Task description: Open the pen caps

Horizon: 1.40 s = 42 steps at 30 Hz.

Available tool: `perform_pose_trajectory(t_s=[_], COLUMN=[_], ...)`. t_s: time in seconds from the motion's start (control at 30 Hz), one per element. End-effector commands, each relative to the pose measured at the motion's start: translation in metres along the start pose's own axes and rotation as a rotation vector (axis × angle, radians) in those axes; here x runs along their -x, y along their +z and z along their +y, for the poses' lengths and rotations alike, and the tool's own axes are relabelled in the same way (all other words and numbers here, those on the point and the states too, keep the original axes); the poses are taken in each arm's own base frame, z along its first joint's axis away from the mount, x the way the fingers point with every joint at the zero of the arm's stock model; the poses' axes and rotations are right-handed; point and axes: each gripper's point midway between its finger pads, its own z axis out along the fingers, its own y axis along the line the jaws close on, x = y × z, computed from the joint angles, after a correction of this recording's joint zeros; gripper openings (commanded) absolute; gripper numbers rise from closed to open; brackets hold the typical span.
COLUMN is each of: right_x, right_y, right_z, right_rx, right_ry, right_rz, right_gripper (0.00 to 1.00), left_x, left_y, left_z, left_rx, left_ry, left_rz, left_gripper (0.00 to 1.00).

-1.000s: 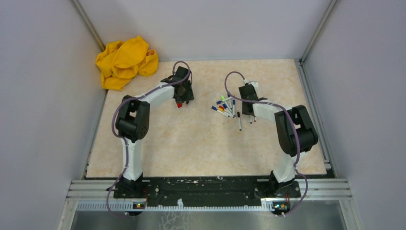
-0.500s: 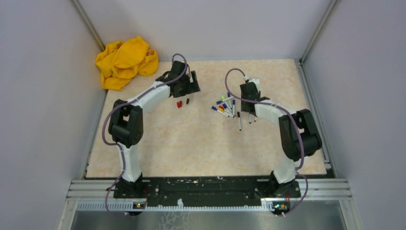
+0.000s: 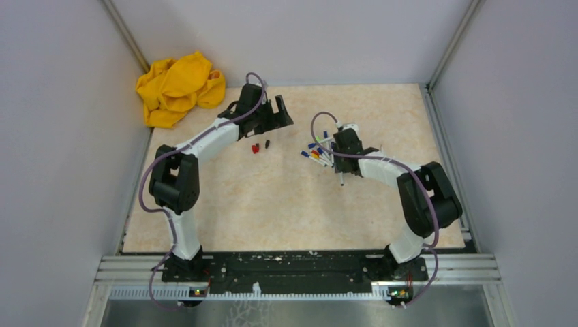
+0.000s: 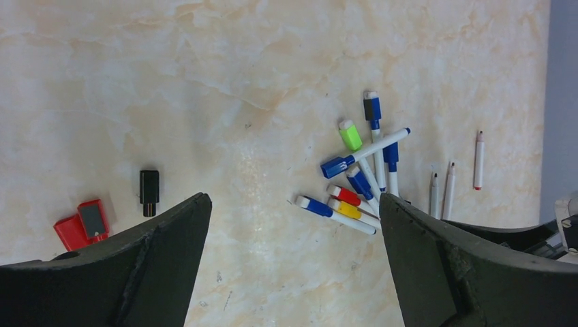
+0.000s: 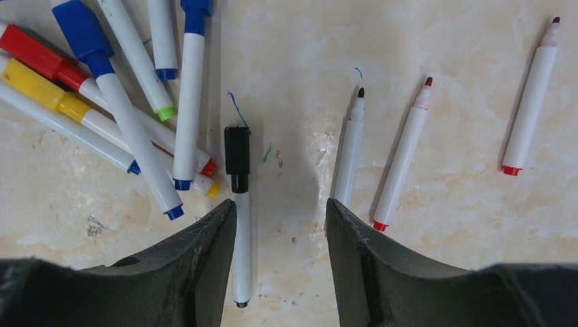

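Note:
Several capped pens [image 4: 354, 182] lie in a heap, with pen caps in blue [image 5: 80, 28], red [image 5: 31, 52], yellow [image 5: 28, 83] and green [image 4: 350, 135]. A black-capped pen [image 5: 238, 204] lies along the inner side of my right gripper's left finger, its cap [image 5: 236, 158] on. Three uncapped barrels [image 5: 406, 153] rest to the right of it. Two loose red caps [image 4: 82, 223] and a loose black cap [image 4: 149, 192] lie apart to the left. My left gripper [image 4: 293, 204] hangs wide open above the table, holding nothing. My right gripper [image 5: 281, 212] is open low over the table, gripping nothing.
A crumpled yellow cloth [image 3: 178, 87] sits at the back left corner. Grey walls enclose the marble-patterned tabletop [image 3: 272, 204] on three sides. In the top view the loose caps [image 3: 259, 146] lie just in front of the left gripper, and the right forearm [image 3: 378, 167] covers the uncapped barrels.
My left gripper opened, rose and swung right, leaving a black cap beside the red ones. My right gripper opened and shifted left toward the pen heap.

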Motion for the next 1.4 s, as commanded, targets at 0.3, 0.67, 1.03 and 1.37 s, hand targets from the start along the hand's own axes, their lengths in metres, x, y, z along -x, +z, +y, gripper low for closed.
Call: perform_pose_trajectory(t_s=[0.3, 0.67, 1.03, 1.37], right_x=[-0.010, -0.028, -0.030, 0.005], right_y=[-0.006, 0.004, -0.007, -0.047], right_z=[0.018, 0.027, 0.023, 0.032], right_rx=[0.081, 0.114, 0.114, 0.207], right_ry=[0.018, 0.038, 0.061, 0.077], right_rz=[0.012, 0.076, 0.060, -0.044], right_gripper=[0.47, 0.34, 0.00, 0.00], left_x=[0.004, 0.001, -0.002, -0.013], left_y=[-0.003, -0.002, -0.001, 0.000], left_z=[-0.011, -0.008, -0.015, -0.042], left_rx=[-0.046, -0.051, -0.094, -0.243], left_ry=[-0.003, -0.017, -0.047, -0.102], left_rz=[-0.017, -0.006, 0.013, 0.088], left_gripper=[0.99, 0.99, 0.99, 0.99])
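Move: The right hand, about 2 cm above the table, has the middle of the black-capped pen some 2 cm back, 2 cm to its left and 2 cm below it. At the same height, the uncapped black pen is 3 cm ahead and 4 cm right, the uncapped red one 3 cm ahead and 7 cm right, and the straight blue-capped pen 5 cm ahead and 5 cm left. From the left hand the black-capped pen lies about 15 cm back, 21 cm right and 12 cm down. The right fingers pinch the black-capped pen by its white barrel, just behind the cap: the half-open hand eases left, back and down, about 2 cm each way, rolling slightly so its left side rises, and shuts. Keeping hold, it then draws back 2 cm and starts up. The left hand, wide open, begins to drift right, some 2 cm. ##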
